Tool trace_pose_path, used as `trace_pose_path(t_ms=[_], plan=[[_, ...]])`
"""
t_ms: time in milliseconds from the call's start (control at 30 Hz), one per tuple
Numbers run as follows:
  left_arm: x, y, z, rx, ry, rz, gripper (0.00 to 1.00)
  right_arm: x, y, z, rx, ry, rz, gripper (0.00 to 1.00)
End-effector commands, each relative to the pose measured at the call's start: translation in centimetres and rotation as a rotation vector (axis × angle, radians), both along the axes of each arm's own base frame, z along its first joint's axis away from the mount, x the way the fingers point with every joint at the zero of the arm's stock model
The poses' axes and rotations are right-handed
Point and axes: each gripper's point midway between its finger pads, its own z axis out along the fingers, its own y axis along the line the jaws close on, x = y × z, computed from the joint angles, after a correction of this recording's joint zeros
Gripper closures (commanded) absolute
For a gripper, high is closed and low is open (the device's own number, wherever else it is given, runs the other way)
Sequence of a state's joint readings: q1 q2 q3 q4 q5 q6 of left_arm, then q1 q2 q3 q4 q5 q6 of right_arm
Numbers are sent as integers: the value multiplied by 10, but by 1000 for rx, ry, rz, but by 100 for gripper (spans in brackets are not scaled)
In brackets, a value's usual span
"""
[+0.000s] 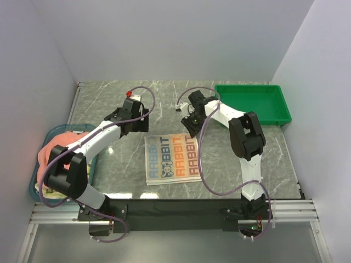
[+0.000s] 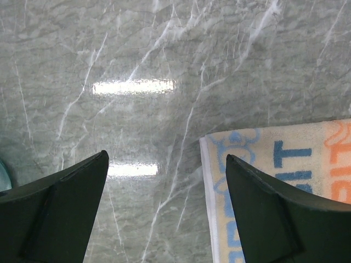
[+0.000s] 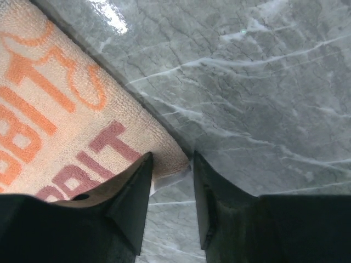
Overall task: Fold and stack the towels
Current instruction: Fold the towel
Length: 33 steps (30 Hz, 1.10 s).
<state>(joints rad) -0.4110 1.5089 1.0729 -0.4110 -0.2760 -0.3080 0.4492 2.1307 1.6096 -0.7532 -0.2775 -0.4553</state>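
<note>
A cream towel (image 1: 171,159) with coloured letters lies flat on the marble table, between the two arms. My left gripper (image 1: 137,126) hovers open over its far left corner. In the left wrist view that corner of the towel (image 2: 285,159) lies beside the right finger, and both marble and towel show between the fingertips of the left gripper (image 2: 166,156). My right gripper (image 1: 192,127) is at the far right corner. Its jaws stand narrowly apart around the corner of the towel (image 3: 66,109), which pokes into the gap of the right gripper (image 3: 171,155) and stays clear of the right finger. A salmon-pink towel (image 1: 55,145) lies bunched in the basket.
The blue basket (image 1: 74,127) sits at the table's left edge, beside the left arm. A green plastic tray (image 1: 252,104) stands at the back right. White walls close in the table on the left, back and right.
</note>
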Motion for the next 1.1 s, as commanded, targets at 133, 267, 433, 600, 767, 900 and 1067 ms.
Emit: trace_pose_path(t_ms=[133,267,433,600,767,900,1067], plan=[[12,-10,9,-22,-27,-41,7,-23,-1,-27,-39,61,17,73],[18,-24,-3,-45,18,-89,8,-29,-3,-30,-40,66,22,95],[31,-39,-15,-57,71,-144,16,-29,-1,-27,-22,52,21,100],[37,-48,-42,-35,171,-205,30,-28,3,-26,-15,34,23,100],[27,-54,-61,-34,251,-302,32,-29,2,-27,-13,28,18,100],[19,-51,-62,-131,290,-351,33,-30,1,-29,-17,25,13,100],[21,-44,-61,-129,285,-364,36,-28,1,-27,-14,17,11,100]])
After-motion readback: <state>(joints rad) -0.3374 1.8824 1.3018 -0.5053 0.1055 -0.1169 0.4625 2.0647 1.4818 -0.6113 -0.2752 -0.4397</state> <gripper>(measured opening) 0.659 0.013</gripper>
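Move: The folded towel's far left corner lies about 2 cm ahead of the left gripper, 4 cm to its right and 10 cm below; the basket is some 25 cm to that gripper's left and 10 cm back. The towel's far right corner is already between the right gripper's half-open fingers, about 1 cm below the hand point, with the green tray some 22 cm to that hand's right and 13 cm farther out. Shut the right fingers on the edge at the towel's far right corner and keep the pinch almost in place. Meanwhile lower the left gripper about 7 cm towards the far left corner, going some 4 cm right and a little forward before easing back slightly. Tip its fingers nearly 20 degrees further down, turn it clockwise about as much, and narrow them from wide to about two thirds open. ##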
